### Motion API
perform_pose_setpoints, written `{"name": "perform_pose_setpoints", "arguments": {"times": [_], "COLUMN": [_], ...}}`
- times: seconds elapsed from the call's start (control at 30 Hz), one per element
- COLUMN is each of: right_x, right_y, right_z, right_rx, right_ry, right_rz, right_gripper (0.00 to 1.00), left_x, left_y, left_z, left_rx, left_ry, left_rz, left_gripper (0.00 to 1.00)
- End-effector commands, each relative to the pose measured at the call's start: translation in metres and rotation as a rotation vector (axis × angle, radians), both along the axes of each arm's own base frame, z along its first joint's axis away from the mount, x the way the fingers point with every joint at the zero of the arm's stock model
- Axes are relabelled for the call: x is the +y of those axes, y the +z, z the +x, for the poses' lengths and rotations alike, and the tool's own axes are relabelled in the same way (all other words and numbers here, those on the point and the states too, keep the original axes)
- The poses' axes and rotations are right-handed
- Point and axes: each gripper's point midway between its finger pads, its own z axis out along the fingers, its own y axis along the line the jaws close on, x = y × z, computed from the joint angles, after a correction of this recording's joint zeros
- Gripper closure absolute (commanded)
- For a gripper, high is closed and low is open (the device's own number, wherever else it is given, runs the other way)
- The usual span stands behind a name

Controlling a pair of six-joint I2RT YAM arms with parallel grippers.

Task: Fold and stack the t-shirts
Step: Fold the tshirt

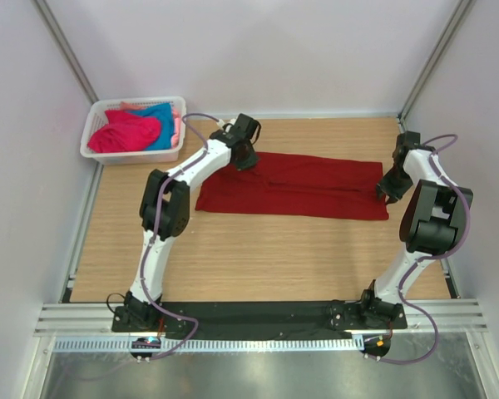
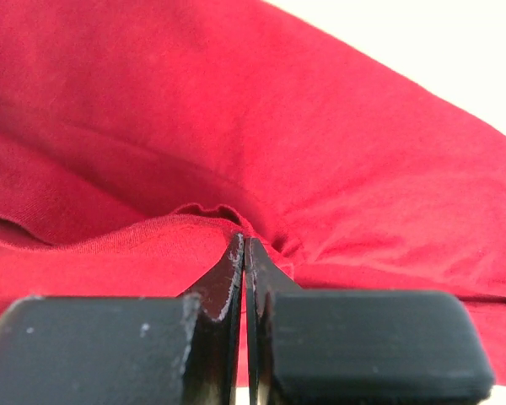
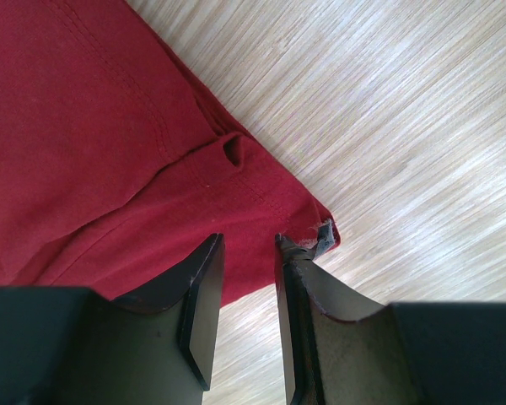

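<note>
A dark red t-shirt (image 1: pixel 299 195) lies on the wooden table, folded into a long strip running left to right. My left gripper (image 1: pixel 246 156) is at the strip's far left edge. In the left wrist view its jaws (image 2: pixel 244 240) are shut on a puckered fold of the red cloth (image 2: pixel 320 126). My right gripper (image 1: pixel 389 189) is at the strip's right end. The right wrist view shows it part shut at the hemmed corner of the shirt (image 3: pixel 84 126), with the cloth's edge at its right fingertip. A bright pink t-shirt (image 1: pixel 125 133) and a turquoise one (image 1: pixel 160 116) lie crumpled in the basket.
The white lattice basket (image 1: pixel 125 157) stands at the table's far left corner. White walls and metal posts close in the table on the left, back and right. Bare wood (image 1: pixel 274 258) lies between the red shirt and the arm bases.
</note>
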Motion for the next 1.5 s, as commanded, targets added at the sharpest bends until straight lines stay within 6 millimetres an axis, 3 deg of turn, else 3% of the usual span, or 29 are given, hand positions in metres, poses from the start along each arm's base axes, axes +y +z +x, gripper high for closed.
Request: {"name": "perform_pose_setpoints", "arguments": {"times": [0.0,0.2,0.3,0.33,0.37,0.4,0.5,0.63,0.7,0.73,0.77,0.83,0.9,0.97,1.03,1.07,1.1,1.2,1.27,1.3,1.33,1.47], "right_x": [-0.004,-0.004,-0.004,-0.003,-0.002,-0.001,0.003,0.016,0.027,0.030,0.034,0.045,0.050,0.049,0.036,0.032,0.028,0.017,0.014,0.015,0.016,0.024], "right_y": [0.018,0.025,0.030,0.032,0.034,0.037,0.042,0.043,0.044,0.046,0.044,0.045,0.033,0.028,0.018,0.015,0.011,-0.001,-0.008,-0.012,-0.013,-0.032], "right_z": [0.009,0.008,0.008,0.007,0.007,0.007,0.007,0.007,0.012,0.014,0.019,0.029,0.029,0.030,0.024,0.022,0.019,0.006,-0.002,-0.006,-0.009,-0.042], "right_rx": [-0.043,-0.053,-0.068,-0.070,-0.075,-0.082,-0.096,-0.084,-0.072,-0.070,-0.064,-0.063,-0.012,0.007,0.042,0.049,0.059,0.086,0.098,0.102,0.102,0.158], "right_ry": [0.010,0.011,0.007,0.006,0.008,0.009,0.013,0.038,0.083,0.098,0.115,0.151,0.154,0.149,0.120,0.110,0.100,0.062,0.032,0.023,0.010,-0.065], "right_rz": [-0.022,-0.028,-0.027,-0.025,-0.019,-0.018,0.002,0.051,0.065,0.062,0.061,0.063,0.065,0.046,-0.003,-0.011,-0.013,-0.033,-0.053,-0.052,-0.049,-0.036], "right_gripper": [0.63,0.63,0.63,0.63,0.62,0.62,0.62,0.61,0.61,0.61,0.60,0.60,0.60,0.60,0.60,0.60,0.60,0.61,0.61,0.61,0.61,0.62], "left_x": [-0.012,-0.033,-0.033,-0.030,-0.028,-0.023,0.003,0.055,0.083,0.089,0.104,0.110,0.120,0.127,0.133,0.138,0.141,0.155,0.167,0.172,0.182,0.190], "left_y": [0.017,0.023,0.031,0.033,0.035,0.044,0.057,0.076,0.048,0.059,0.028,0.017,-0.003,-0.021,-0.024,-0.036,-0.030,-0.040,-0.035,-0.043,-0.036,-0.041], "left_z": [0.015,0.015,0.018,0.016,0.016,0.017,0.011,-0.030,-0.060,-0.066,-0.086,-0.093,-0.100,-0.100,-0.091,-0.088,-0.076,-0.066,-0.055,-0.053,-0.048,-0.032], "left_rx": [-0.071,-0.092,-0.122,-0.121,-0.126,-0.140,-0.147,-0.075,0.014,-0.014,0.066,0.085,0.142,0.185,0.184,0.213,0.186,0.224,0.213,0.233,0.222,0.216], "left_ry": [-0.068,-0.156,-0.197,-0.220,-0.229,-0.229,-0.211,-0.148,-0.118,-0.102,-0.094,-0.055,-0.028,-0.016,-0.001,0.009,0.024,0.048,0.066,0.073,0.097,0.106], "left_rz": [-0.024,-0.114,-0.101,-0.076,-0.061,-0.044,0.051,0.142,0.196,0.173,0.182,0.140,0.135,0.168,0.209,0.233,0.254,0.311,0.367,0.408,0.460,0.484], "left_gripper": [1.00,0.91,0.88,0.85,0.76,0.70,0.64,0.59,0.57,0.56,0.55,0.55,0.55,0.55,0.55,0.54,0.54,0.54,0.53,0.54,0.53,0.52]}}
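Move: The shirt's near-left corner lies roughly 12 cm back, 15 cm left and 6 cm below the left hand, whose fingers are shut at the cloth fold; the shirt's far edge is some 5 cm ahead of that hand, the basket about 32 cm left and 9 cm ahead. The open right hand hovers with the shirt's near-right corner about 5 cm back, 3 cm right and 4 cm below, its far-right corner some 10 cm ahead. The left fingers let go of the fold, opening nearly halfway, then swing back and left over the shirt, sink onto its left edge near the corner, and push it forward and left, the hand's left side tilting up some 20 degrees; travel is about 16 cm left overall. The right hand, still part open, lifts forward-left, then comes back and down onto the cloth by the near-right corner, dragging it back. ##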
